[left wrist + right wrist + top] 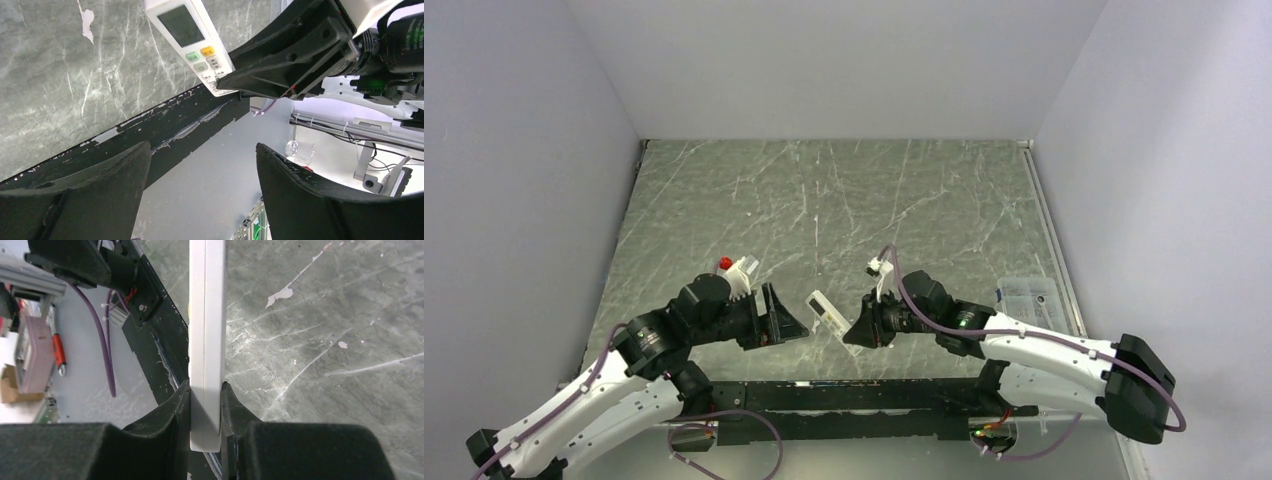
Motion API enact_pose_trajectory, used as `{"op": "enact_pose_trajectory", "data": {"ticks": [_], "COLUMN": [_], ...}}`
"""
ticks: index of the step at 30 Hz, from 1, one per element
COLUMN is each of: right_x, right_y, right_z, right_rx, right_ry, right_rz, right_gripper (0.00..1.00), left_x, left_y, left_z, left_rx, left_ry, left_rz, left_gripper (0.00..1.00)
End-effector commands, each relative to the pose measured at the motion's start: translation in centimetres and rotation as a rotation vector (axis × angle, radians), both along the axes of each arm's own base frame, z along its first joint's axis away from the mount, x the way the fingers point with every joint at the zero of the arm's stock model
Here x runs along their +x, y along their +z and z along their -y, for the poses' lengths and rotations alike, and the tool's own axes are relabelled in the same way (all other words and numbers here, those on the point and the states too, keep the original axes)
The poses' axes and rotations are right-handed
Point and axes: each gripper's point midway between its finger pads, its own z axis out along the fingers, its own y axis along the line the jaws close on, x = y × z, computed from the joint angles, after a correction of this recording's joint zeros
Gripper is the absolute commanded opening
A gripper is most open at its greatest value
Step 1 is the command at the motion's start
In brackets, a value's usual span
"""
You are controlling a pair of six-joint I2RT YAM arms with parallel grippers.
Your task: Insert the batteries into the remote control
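The remote control (828,311) is a slim white bar held above the table's near edge. My right gripper (861,330) is shut on its lower end. In the right wrist view the remote (206,315) runs edge-on straight up from between the two black pads of that gripper (206,387). The left wrist view shows its button side (190,40), with a dark screen and green and orange keys, and the right gripper's fingers (280,65) clamped on it. My left gripper (786,318) stands open and empty just left of the remote, apart from it (202,150). The batteries are out of view.
A clear flat packet (1029,298) lies at the table's right edge. A black strip (864,395) runs along the near edge between the arm bases. White walls close in the marbled grey table (844,200) on three sides.
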Motion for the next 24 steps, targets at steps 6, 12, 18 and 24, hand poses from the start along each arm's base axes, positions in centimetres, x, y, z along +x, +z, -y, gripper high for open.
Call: {"op": "enact_pose_trajectory", "data": {"ticks": [6,12,18,24], "right_x": [1.4,1.8,2.5,3.3], "right_y": [2.2,1.6,0.9,1.4], "right_z": [-1.5,-1.7,-2.0,-2.1], "right_rx": [0.24,0.325,0.386,0.466], "right_ry": [-0.052,-0.111,-0.178,-0.233], "right_rz": [-0.187,-0.297,-0.37,-0.398], "right_gripper": [0.0,0.0,0.0,0.0], "left_x": [1.3,3.1,5.9,8.1], "left_y": [-0.1,-1.5,-2.7,-3.8], "left_z": [0.8,1.6,3.4,5.1], "left_rx": [0.04,0.144,0.266,0.369], "left_ry": [-0.011,0.002,-0.019,-0.034], "left_rz": [0.035,0.011,-0.001,-0.037], "left_gripper": [0.84,0.89,0.87,0.84]}}
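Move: The remote control, its near end held in the right fingers, has its middle about 5 cm ahead of the left hand, 9 cm to the right and 4 cm lower. The right gripper is about 11 cm to the left hand's right, 1 cm ahead and 6 cm lower. From the right hand, the remote's middle is about 5 cm ahead, 4 cm left and 2 cm up; the open left gripper is 11 cm left, 1 cm back and 6 cm up. Sinking first, then swinging forward and to the right, the left hand travels some 9 cm towards the remote's free screen end, fingers still wide open and tipping more downward. The right hand keeps its pinch on the near end, turns the remote about 30 degrees and eases down and forward by a few centimetres. No touch by the left fingers can be made out. ##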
